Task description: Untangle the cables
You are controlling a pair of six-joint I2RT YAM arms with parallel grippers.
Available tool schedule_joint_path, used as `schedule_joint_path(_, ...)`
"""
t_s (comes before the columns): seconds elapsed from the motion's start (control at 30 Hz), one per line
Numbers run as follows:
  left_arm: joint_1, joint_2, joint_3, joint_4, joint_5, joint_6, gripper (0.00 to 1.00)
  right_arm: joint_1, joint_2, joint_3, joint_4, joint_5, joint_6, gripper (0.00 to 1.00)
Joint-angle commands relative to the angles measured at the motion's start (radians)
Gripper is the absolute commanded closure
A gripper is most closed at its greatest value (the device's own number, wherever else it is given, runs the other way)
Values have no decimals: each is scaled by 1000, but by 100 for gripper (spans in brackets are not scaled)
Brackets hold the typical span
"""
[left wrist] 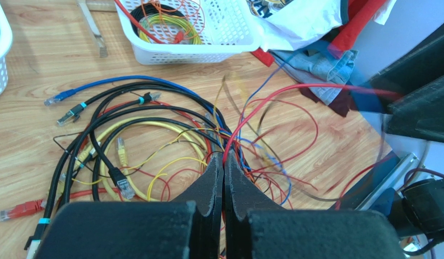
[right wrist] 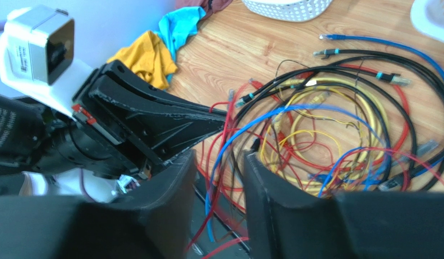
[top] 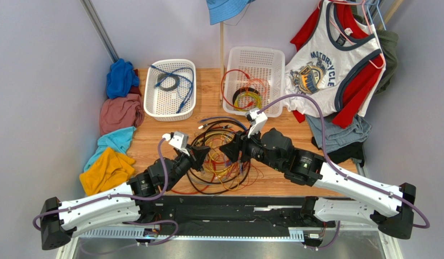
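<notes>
The cables (top: 219, 162) lie in a tangled heap of black, blue, red, orange and yellow loops on the wooden table, between my two grippers. My left gripper (top: 206, 152) is at the heap's left side. In the left wrist view the left gripper (left wrist: 223, 162) is shut on a thin red cable (left wrist: 273, 96) that rises from its fingertips and arcs off to the right. My right gripper (top: 233, 149) is at the heap's right side. In the right wrist view the right gripper (right wrist: 219, 162) is open, with red and blue strands (right wrist: 219, 178) running loosely between its fingers.
Two white baskets stand at the back: the left basket (top: 170, 61) holds a blue cable and a black coil, the right basket (top: 256, 49) holds a yellow-green coil and orange wire. Clothes (top: 119, 116) are piled along the left edge. A hanging shirt (top: 327, 65) and more clothes are at the right.
</notes>
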Motion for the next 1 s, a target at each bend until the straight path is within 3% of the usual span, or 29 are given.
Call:
schedule_joint_path(0.0,2,-14,131,-44,-24,45,100,3,-62,36,-83,73,-6,38)
schedule_joint_path(0.1,8,-37,289,-279,-103,79,100,5,-135,31,-195,205,-23,32)
schedule_joint_path(0.23,15,-15,487,-404,-159,160,100,5,-253,-39,-217,308,-51,29)
schedule_joint_path(0.37,16,54,690,-452,-141,217,100,5,-298,-92,-136,239,-77,30)
schedule_joint_path(0.57,16,218,950,-521,-89,293,100,5,-235,-110,-4,77,-112,33)
schedule_joint_path(0.77,16,324,1087,-593,-38,296,100,5,-195,-147,188,15,-160,33)
schedule_joint_path(0.97,16,342,1093,-605,-25,287,100,5,-114,-170,335,9,-225,33)
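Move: The left hand already has a red cable pinched; the cable tangle it comes from is centred about 9 cm ahead, 4 cm right and 18 cm below. The clear right basket stands about 37 cm ahead, 18 cm right and 14 cm below the left hand, and the white left basket 37 cm ahead, 17 cm left and also 14 cm below. From the right hand the tangle is some 11 cm ahead, 2 cm left and 23 cm down. Keeping its closed pinch on the red cable, the left hand pulls it quickly upward out of the tangle, some 25 cm, bowing about 6 cm left and back on the way while its fingers tip up roughly 12 degrees. The right fingers, already part open, spread wider and let go of their strands; that hand swings about 9 cm right, then most of the way back left. ##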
